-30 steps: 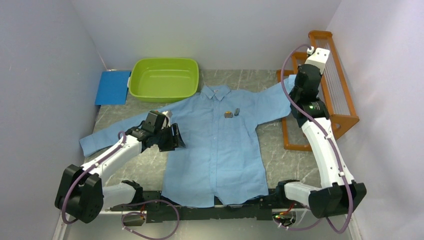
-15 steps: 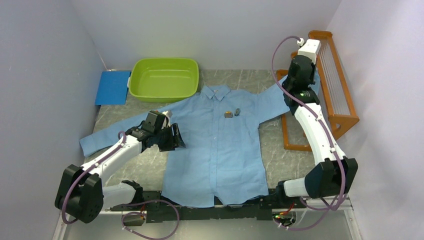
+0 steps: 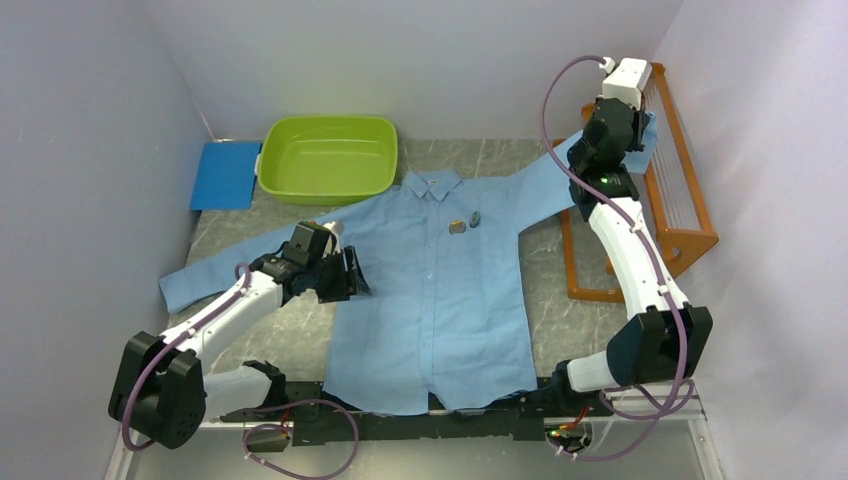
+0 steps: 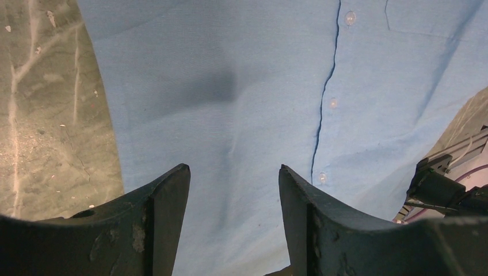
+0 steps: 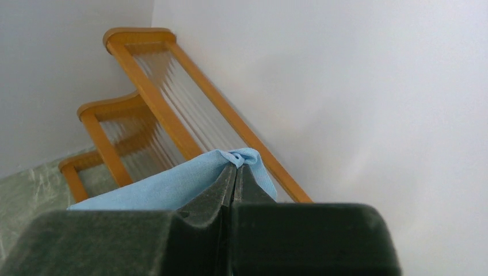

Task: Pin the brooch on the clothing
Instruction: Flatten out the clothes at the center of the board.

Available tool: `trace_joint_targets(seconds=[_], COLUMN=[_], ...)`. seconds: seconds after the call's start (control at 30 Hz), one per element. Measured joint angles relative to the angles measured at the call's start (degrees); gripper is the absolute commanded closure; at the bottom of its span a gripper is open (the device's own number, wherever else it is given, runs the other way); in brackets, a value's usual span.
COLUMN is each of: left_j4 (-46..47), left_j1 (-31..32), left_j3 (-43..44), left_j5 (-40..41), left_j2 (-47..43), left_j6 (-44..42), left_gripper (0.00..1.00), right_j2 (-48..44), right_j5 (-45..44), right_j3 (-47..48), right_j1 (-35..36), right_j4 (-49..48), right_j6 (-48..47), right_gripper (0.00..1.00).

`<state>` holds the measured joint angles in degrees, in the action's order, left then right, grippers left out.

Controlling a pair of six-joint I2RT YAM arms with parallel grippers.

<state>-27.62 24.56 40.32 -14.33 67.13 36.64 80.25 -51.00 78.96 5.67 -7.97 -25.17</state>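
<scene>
The clothing (image 3: 440, 300), a light blue shirt, lies front up on the table. A small brooch (image 3: 457, 227) rests on its chest, with a small dark piece (image 3: 474, 219) beside it. My left gripper (image 3: 350, 275) hovers open over the shirt's left side; in the left wrist view its jaws (image 4: 233, 169) hold nothing, with only the shirt cloth (image 4: 241, 86) below them. My right gripper (image 3: 638, 120) is raised by the wooden rack. Its jaws (image 5: 235, 168) are shut on the end of the shirt's sleeve (image 5: 167, 187), which is lifted off the table.
A green tub (image 3: 325, 192) stands at the back, left of the collar, with a blue pad (image 3: 226, 173) beside it. The wooden rack (image 3: 695, 240) (image 5: 149, 86) stands along the right wall, close behind the raised sleeve. Walls close in on the left, back and right.
My right arm has carried the sleeve end up and toward the back beside the rack, stretching the sleeve. The left arm has stayed still.
</scene>
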Motion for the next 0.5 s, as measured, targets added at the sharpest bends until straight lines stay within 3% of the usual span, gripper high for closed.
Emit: trace_joint_targets(seconds=[0.2,0.5], left_j4=[0.0,0.0], left_j1=[0.0,0.0], left_j3=[0.0,0.0], left_j5=[0.0,-0.2], left_j2=[-0.7,-0.8], left_j6=[0.0,0.0], left_gripper=[0.37,0.37], right_j2=[0.9,-0.4], right_j5=[0.1,2.5], right_j3=[0.7,-2.6], right_j1=[0.0,4.0], right_j4=[-0.9,6.3], right_j6=[-0.5,7.5], right_gripper=[1.00,1.00])
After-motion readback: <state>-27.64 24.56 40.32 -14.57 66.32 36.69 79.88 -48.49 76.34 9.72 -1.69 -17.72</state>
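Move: The right gripper holds the shirt's right cuff high. The shirt's right shoulder, towards which the sleeve is brought back, lies some 22 cm to its left, level with it fore and aft, and about 40 cm below. The gold brooch lies about 33 cm left and 8 cm back, the dark brooch about 30 cm left and 7 cm back; the wooden rack stands under the gripper, centred about 5 cm back. From the left gripper that shoulder is roughly 18 cm ahead and 30 cm to the right. Keep the right gripper shut on the cuff; after barely moving at the top of the lift, swing it left and down together, about 4 cm each way and speeding up, off the rack and towards the shirt's right shoulder. Let the wrist turn slightly counter-clockwise, under 10 degrees. ##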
